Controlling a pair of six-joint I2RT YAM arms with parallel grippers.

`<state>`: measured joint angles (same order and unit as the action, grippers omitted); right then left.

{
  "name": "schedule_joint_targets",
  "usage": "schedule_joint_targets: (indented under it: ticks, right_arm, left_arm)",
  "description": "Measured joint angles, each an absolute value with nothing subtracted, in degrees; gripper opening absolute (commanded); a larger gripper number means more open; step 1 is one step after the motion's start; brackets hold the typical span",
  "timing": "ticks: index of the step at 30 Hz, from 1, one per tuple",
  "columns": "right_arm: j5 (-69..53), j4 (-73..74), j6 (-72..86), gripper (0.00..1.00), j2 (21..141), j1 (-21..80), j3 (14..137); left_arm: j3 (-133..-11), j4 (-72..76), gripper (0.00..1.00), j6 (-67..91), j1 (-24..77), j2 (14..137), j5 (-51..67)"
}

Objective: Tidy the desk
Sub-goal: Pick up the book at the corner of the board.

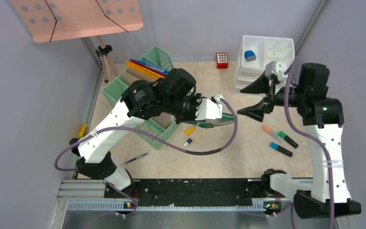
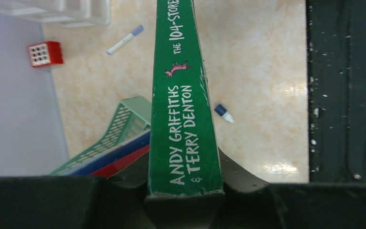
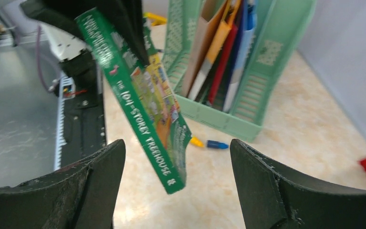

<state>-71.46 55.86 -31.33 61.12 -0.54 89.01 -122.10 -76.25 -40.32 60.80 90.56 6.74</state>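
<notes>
The desk (image 1: 219, 152) is a beige marble-patterned top. My left gripper (image 1: 208, 114) is shut on a green paperback book (image 1: 219, 123) and holds it in the air over the middle of the desk. In the left wrist view the book's spine (image 2: 183, 119) runs straight out from between the jaws of the left gripper (image 2: 186, 180). My right gripper (image 1: 240, 101) is open and faces the book's free end. In the right wrist view the book (image 3: 147, 119) hangs tilted before the right gripper (image 3: 176, 148), touching neither finger.
A green file holder (image 1: 124, 88) with folders stands at the left. At the back right is a white organiser (image 1: 271, 47) holding a blue eraser (image 1: 250, 55). Near it sits a red block (image 1: 222, 60). Four markers (image 1: 281, 140), two caps (image 1: 189, 136) and a pen (image 1: 137, 158) lie loose. The pink stand (image 1: 76, 19) is at the back left.
</notes>
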Motion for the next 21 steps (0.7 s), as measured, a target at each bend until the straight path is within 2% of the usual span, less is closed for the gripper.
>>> schedule_joint_targets:
  ticks: [9, 17, 21]
  right_arm:
    - [-69.5, 54.9, -33.3, 0.80, 61.0, 10.8, 79.5]
    - [-63.3, 48.7, -32.1, 0.78, 65.1, 21.6, 77.5]
    - [-62.0, 45.2, -30.9, 0.74, 66.8, 23.3, 75.8]
  left_arm:
    - [-121.3, -79.8, 0.00, -36.5, 49.8, 90.6, 20.4]
    - [-118.4, -80.4, 0.00, -36.0, 49.6, 90.6, 25.1]
    - [-118.4, -80.6, 0.00, -36.0, 49.6, 90.6, 26.0]
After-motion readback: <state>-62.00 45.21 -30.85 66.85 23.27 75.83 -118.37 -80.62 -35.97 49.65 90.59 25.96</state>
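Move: The green book, already pinched at one end in the left fingers, has its middle about 13 cm left of the open right hand, 2 cm back and some 13 cm below; from the left hand it is about 9 cm right, level in depth and 8 cm down. On the table roughly 40 cm below the right hand, the yellow marker is 12 cm ahead and 24 cm left, the blue-white marker 6 cm ahead and 25 cm left. The green basket is about 27 cm ahead, 19 cm left and 30 cm below the left hand. The right hand comes down about 9 cm and left some 8 cm towards the free end of the green book, easing slightly back and then forward again, turning some 15 degrees counter-clockwise and keeping its fingers wide open so that they come to either side of that end. The left hand keeps its pinch on the other end, sinking a little and shifting slightly left, and rolls about 20 degrees with the forward side dipping to turn the book to the incoming fingers. ##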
